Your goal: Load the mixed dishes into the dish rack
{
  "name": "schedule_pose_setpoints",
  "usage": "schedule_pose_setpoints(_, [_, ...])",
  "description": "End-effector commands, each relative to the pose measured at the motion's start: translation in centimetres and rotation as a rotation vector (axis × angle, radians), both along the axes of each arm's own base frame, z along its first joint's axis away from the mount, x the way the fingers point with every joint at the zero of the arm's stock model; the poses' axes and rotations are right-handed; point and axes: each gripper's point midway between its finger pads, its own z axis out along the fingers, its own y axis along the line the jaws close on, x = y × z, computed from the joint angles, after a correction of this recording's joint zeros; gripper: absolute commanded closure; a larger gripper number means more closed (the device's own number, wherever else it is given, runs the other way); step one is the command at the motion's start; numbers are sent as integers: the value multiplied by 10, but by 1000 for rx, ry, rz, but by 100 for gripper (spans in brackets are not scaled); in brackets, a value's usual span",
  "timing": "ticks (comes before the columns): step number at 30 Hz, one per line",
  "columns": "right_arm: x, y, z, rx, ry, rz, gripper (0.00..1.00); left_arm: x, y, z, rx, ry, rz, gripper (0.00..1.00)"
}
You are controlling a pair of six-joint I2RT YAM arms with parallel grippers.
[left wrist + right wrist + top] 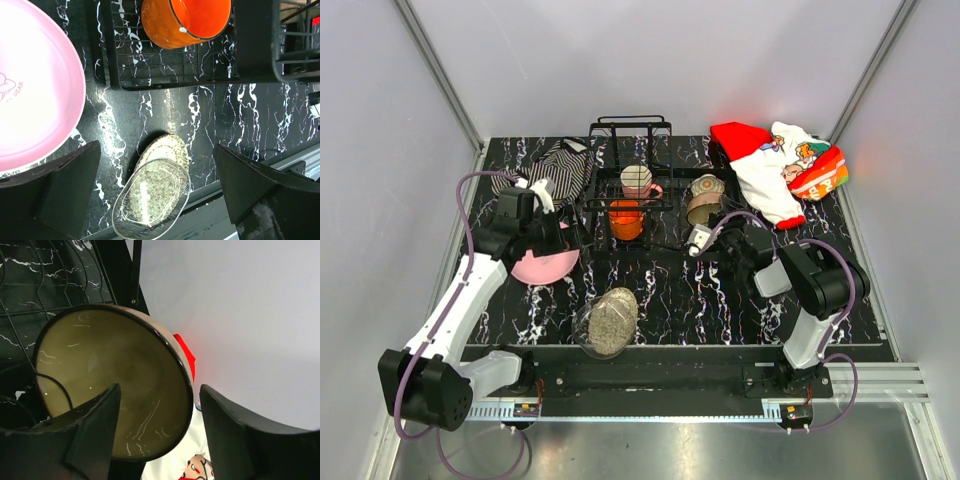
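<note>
The black wire dish rack stands at the back centre, with the cream-pink mug and the orange cup inside it. At its right side the brownish bowl sits tilted, the floral cup just behind it. My right gripper is open and straddles the bowl's rim, one finger inside and one outside with a gap; a rack wire crosses the bowl. My left gripper hangs wide open and holds nothing, next to the pink plate. The tan-gold patterned plate lies near the front edge.
A striped black-white cloth lies left of the rack. A red-white printed cloth is at the back right. In the left wrist view the pink plate, the patterned plate, the orange cup and the rack lie below the open gripper.
</note>
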Motion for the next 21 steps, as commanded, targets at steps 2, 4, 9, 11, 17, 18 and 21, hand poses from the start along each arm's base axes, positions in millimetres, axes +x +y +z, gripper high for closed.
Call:
schedule_pose_setpoints(2, [-8,5,75,188,-196,26,19,1,-3,15,-31,-64,-20,1])
schedule_pose_setpoints(4, [-11,6,84,212,-208,38,3,0,-3,15,-33,-66,-19,1])
schedule_pose_setpoints(9, [-16,4,99,262,-222,42,0,-2,-4,21,-45,-77,-19,1])
schedule_pose_setpoints(11, [-20,2,110,306,-230,46,0,-4,-3,24,-48,-85,-16,1])
schedule_pose_setpoints(17, [-34,-11,147,511,-241,27,0,-11,-3,35,-63,-101,-18,1])
schedule_pose_setpoints(18, [-37,-13,149,546,-230,32,0,-12,-4,37,-70,-107,-18,1])
schedule_pose_setpoints(21, [-52,-12,158,686,-183,86,0,-15,-5,41,-86,-110,-17,1])
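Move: The right hand's partly open fingers still straddle the upper rim of the brown bowl; its middle lies about 4 cm to the left, 1 cm back and 5 cm below. The patterned dish stands just beyond the bowl, some 4 cm ahead and 4 cm left of this hand; the orange cup is roughly 22 cm left and 4 cm back. From the left hand the bowl is about 26 cm right, 5 cm ahead and 10 cm lower. The right fingers spread from partly to fully open and come free of the bowl's rim. The hand then climbs with gathering speed, some 9 cm up and about 2 cm back, away from the bowl, rolling roughly 25 degrees so its left side rises. The left hand, open and empty, eases up about 2 cm and slightly back. ##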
